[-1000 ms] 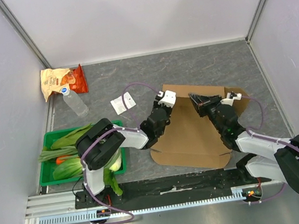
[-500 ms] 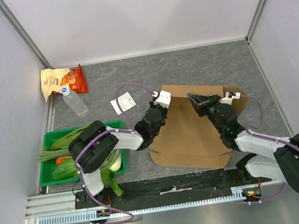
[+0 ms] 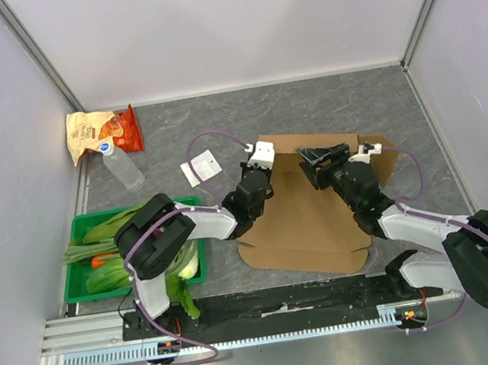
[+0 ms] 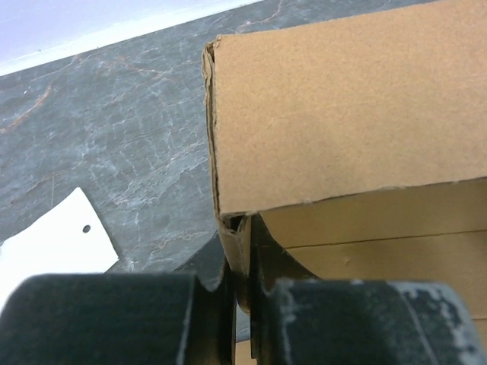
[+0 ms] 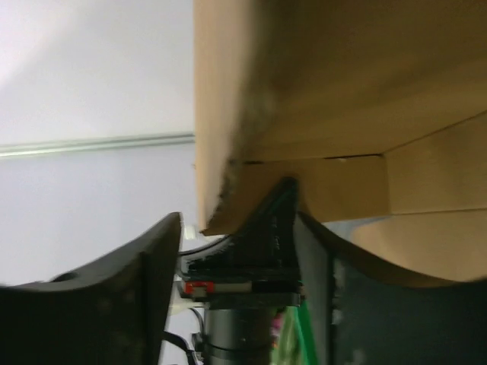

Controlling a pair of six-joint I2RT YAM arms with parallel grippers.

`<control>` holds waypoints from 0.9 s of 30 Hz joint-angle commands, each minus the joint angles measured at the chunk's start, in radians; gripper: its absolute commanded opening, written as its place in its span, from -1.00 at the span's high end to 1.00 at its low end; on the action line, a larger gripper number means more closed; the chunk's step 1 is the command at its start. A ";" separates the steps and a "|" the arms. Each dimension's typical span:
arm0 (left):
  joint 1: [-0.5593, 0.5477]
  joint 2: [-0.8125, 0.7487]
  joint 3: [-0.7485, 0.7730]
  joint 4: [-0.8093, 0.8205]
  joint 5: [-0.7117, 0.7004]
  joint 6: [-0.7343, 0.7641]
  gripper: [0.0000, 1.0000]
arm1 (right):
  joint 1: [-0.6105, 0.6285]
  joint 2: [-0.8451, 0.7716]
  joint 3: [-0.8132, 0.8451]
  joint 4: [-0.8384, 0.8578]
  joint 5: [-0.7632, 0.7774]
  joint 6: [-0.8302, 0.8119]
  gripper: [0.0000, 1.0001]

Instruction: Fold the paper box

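Note:
The brown paper box [image 3: 305,219] lies partly folded in the middle of the table, with its back wall raised. My left gripper [image 3: 259,169] is at the box's left side. In the left wrist view the left gripper [image 4: 242,262] is shut on the thin edge of a raised side flap of the paper box [image 4: 342,114]. My right gripper [image 3: 312,156] reaches over the back wall from the right. In the right wrist view the right gripper [image 5: 242,220] is open, and a corner of the paper box [image 5: 304,91] sits loosely between its spread jaws.
A green crate [image 3: 77,295] of vegetables stands at the left near edge. A water bottle [image 3: 122,168] and an orange-and-tan snack bag [image 3: 99,133] lie at the back left. A small white card [image 3: 201,168] lies just left of the box, close to my left gripper.
My left gripper has closed on the box's left flap. My right gripper has let go and opened, shifting slightly left along the back wall.

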 commanded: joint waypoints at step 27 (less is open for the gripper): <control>0.076 -0.232 -0.302 0.137 -0.120 0.021 0.96 | -0.085 0.063 0.901 -1.351 -0.141 -1.164 -0.70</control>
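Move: The left hand grips the left corner of the box's raised back wall; the white card it heads for lies about 17 cm left, 2 ahead and 10 below, the vegetable crate some 36 left and 17 back. From the right hand, the right side flap stands roughly 21 cm right, 3 back and 5 lower, and the back wall's middle about 3 ahead, 3 right and 3 lower. Left hand drags the pinched corner 9 cm left; right opens wider, backs off, then rises, rolling 70 degrees. ##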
